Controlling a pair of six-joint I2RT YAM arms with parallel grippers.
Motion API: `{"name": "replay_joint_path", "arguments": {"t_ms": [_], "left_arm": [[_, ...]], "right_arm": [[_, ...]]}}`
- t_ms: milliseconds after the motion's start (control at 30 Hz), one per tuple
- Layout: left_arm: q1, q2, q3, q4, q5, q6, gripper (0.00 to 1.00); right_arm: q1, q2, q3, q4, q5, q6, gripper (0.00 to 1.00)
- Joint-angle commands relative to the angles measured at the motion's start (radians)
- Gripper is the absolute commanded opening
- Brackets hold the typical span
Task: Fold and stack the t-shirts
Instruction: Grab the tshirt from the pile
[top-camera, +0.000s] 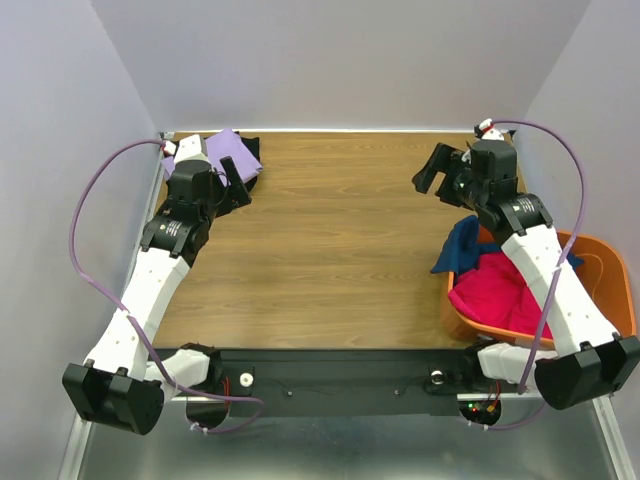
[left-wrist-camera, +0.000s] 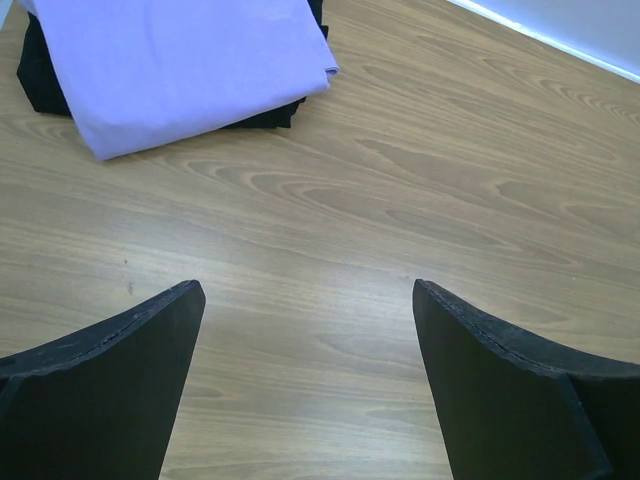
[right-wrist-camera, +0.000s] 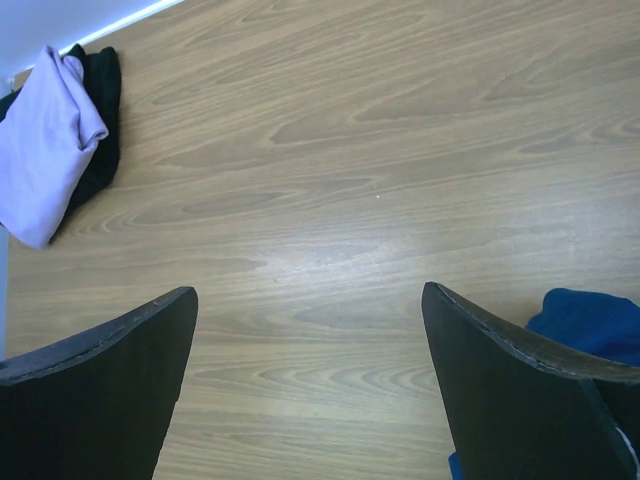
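A folded lavender t-shirt (top-camera: 232, 152) lies on a folded black t-shirt (top-camera: 252, 170) at the table's far left corner; both show in the left wrist view (left-wrist-camera: 180, 70) and the right wrist view (right-wrist-camera: 45, 140). A crimson-pink t-shirt (top-camera: 505, 295) lies bunched in the orange tub (top-camera: 610, 270) at the right, with a navy blue t-shirt (top-camera: 460, 248) hanging over its rim, also in the right wrist view (right-wrist-camera: 590, 325). My left gripper (top-camera: 236, 183) is open and empty beside the stack. My right gripper (top-camera: 440, 170) is open and empty above the bare table at the far right.
The wooden table (top-camera: 340, 240) lies between the arms. White walls close in the back and sides. The tub stands at the table's right edge, under my right arm.
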Motion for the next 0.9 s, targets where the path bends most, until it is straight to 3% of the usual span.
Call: {"name": "replay_joint_path", "arguments": {"t_ms": [0, 367, 533, 667, 867], "left_arm": [[0.003, -0.016, 0.048, 0.01, -0.027, 0.005, 0.98], [0.001, -0.016, 0.03, 0.031, -0.009, 0.012, 0.98], [0.003, -0.022, 0.023, 0.031, -0.015, 0.021, 0.99], [0.003, -0.031, 0.004, 0.033, -0.018, 0.024, 0.99], [0.003, -0.043, -0.018, 0.049, 0.0, 0.013, 0.99]], "right_arm": [[-0.004, -0.051, -0.001, 0.019, 0.062, -0.023, 1.0], [-0.004, -0.052, 0.033, -0.096, 0.22, 0.012, 1.0], [-0.006, -0.017, 0.096, -0.351, 0.545, 0.116, 1.0], [-0.039, -0.029, 0.106, -0.57, 0.695, 0.249, 1.0], [-0.199, -0.064, 0.01, -0.603, 0.602, 0.276, 1.0]]}}
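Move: The pink t-shirt heaped in the orange bin lies about 20 cm to the right of the right hand, some 13 cm back and 20 cm below. The blue t-shirt, hanging over the bin's near-side rim, is roughly 14 cm right, 4 cm back and 20 cm down. The bin's middle is about 29 cm right, 12 cm back and 22 cm below. From the left hand the pink t-shirt is some 63 cm right, 13 cm back, 20 cm lower. Heading for the t-shirts in the bin, the empty right hand swings right and back, some 17 cm in all, starting slowly with a slight rise, then speeding up and sinking a little to come over the blue t-shirt and the bin's table-side rim. Meanwhile it turns clockwise about 40 degrees and tips its fingers downward; they stay wide open, touching nothing. ##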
